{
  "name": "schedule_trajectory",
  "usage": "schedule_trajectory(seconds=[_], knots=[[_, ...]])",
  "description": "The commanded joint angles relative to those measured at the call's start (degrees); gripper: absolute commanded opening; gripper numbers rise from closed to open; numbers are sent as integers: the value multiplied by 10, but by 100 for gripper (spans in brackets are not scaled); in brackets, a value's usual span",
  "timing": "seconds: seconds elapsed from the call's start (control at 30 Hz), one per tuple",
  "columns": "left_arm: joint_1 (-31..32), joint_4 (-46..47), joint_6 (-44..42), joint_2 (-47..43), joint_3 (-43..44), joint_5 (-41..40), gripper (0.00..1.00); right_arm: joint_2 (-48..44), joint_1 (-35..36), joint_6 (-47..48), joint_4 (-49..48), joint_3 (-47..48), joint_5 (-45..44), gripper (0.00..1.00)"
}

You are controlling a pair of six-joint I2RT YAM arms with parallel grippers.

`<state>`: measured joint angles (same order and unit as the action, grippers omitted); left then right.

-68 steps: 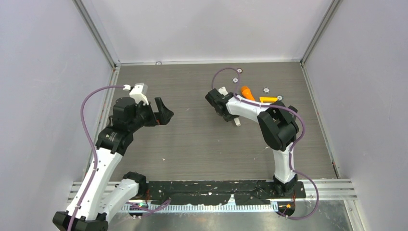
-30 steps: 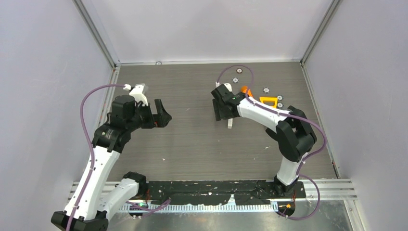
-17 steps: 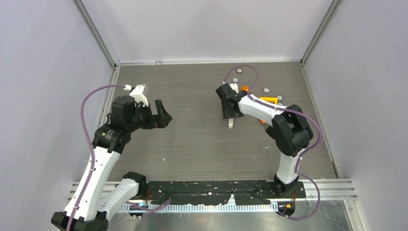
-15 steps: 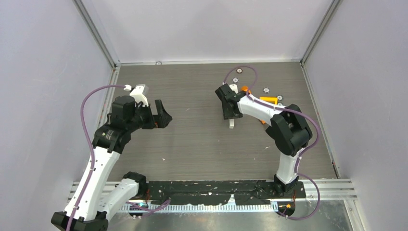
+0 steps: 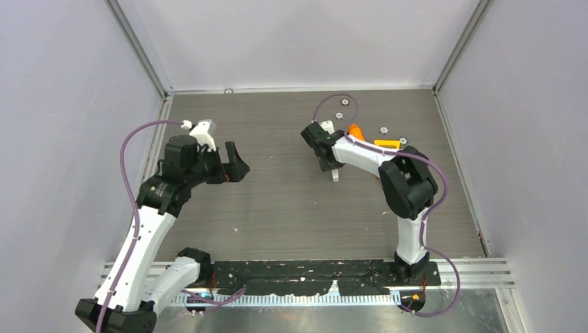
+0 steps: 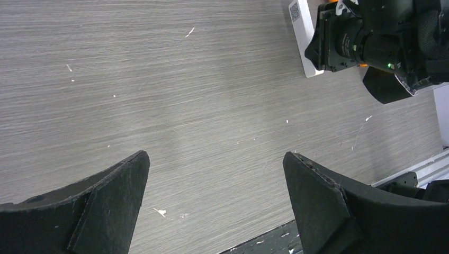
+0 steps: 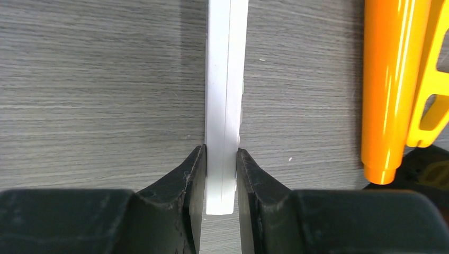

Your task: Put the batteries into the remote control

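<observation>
The remote control (image 7: 225, 79) is a slim white bar standing on its long edge on the table, with my right gripper (image 7: 221, 153) shut on its near end. Both black fingers (image 7: 193, 174) press its flat sides. From above, only the white tip of the remote control (image 5: 335, 175) shows below the right gripper (image 5: 327, 161). My left gripper (image 5: 234, 161) hovers wide open over bare table at the left, holding nothing. In its wrist view the remote control (image 6: 303, 32) lies far beyond the left gripper (image 6: 214, 159). The batteries are out of view.
An orange flashlight (image 7: 386, 90) lies just right of the remote, with a yellow plastic frame (image 7: 429, 79) against it. Small silver discs (image 5: 340, 116) (image 5: 383, 129) sit near the back of the table. Grey walls enclose the left, right and rear sides.
The right gripper's jaws have stayed shut on the remote, and its wrist has shifted slightly left. The left arm has barely moved.
</observation>
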<state>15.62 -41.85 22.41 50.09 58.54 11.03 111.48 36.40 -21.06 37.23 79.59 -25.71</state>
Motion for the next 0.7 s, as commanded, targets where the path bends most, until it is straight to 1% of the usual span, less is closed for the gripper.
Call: schedule_trajectory(seconds=[0.0, 0.13, 0.23, 0.3, 0.33, 0.4, 0.47, 0.53, 0.67], knots=[[-3, 26, 15, 6, 6, -16, 100, 32, 29, 25, 23, 37, -76, 24], [-3, 25, 27, 6, 9, -44, 99, 59, 58, 37, 28, 54, -119, 26], [-3, 16, 38, 4, 12, -66, 100, 64, 66, 33, 28, 60, -107, 31], [-3, 9, 54, 1, 14, -91, 100, 53, 68, 31, 15, 56, -75, 40], [-3, 6, 66, -1, 13, -103, 100, 47, 68, 32, 6, 45, -45, 48], [-3, -5, 92, -7, 16, -147, 100, 25, 67, 30, -25, 23, 7, 57], [-3, -11, 104, -14, 16, -161, 100, 9, 64, 26, -42, 13, 53, 61], [-3, -14, 106, -18, 16, -165, 100, 1, 62, 24, -52, 10, 85, 62], [-2, -23, 99, -24, 22, -158, 100, -14, 62, 19, -50, 11, 98, 62]])
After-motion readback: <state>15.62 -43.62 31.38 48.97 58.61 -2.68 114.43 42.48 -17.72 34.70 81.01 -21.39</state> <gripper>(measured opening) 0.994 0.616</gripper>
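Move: Between the right hand's half-closed fingers the remote control is already gripped near its near end, back side to the left; its middle lies about 4 cm ahead and 1 cm left of the hand point. The orange flashlight is some 11 cm right and 6 cm ahead, the yellow triangle about 18 cm right and 5 cm ahead, both just below hand level. From the empty left hand the remote is roughly 27 cm right, 16 cm ahead and 20 cm below. Shifting left with the remote still pinched, the right hand rolls its left side down about 10 degrees, then opens its fingers to over half while going on left, some 5 cm in all, away from the flashlight. It also draws back and sinks slightly, rolling upright and turning counter-clockwise; its right finger stays against the remote. The open left hand swings 3 cm left, turning counter-clockwise. ##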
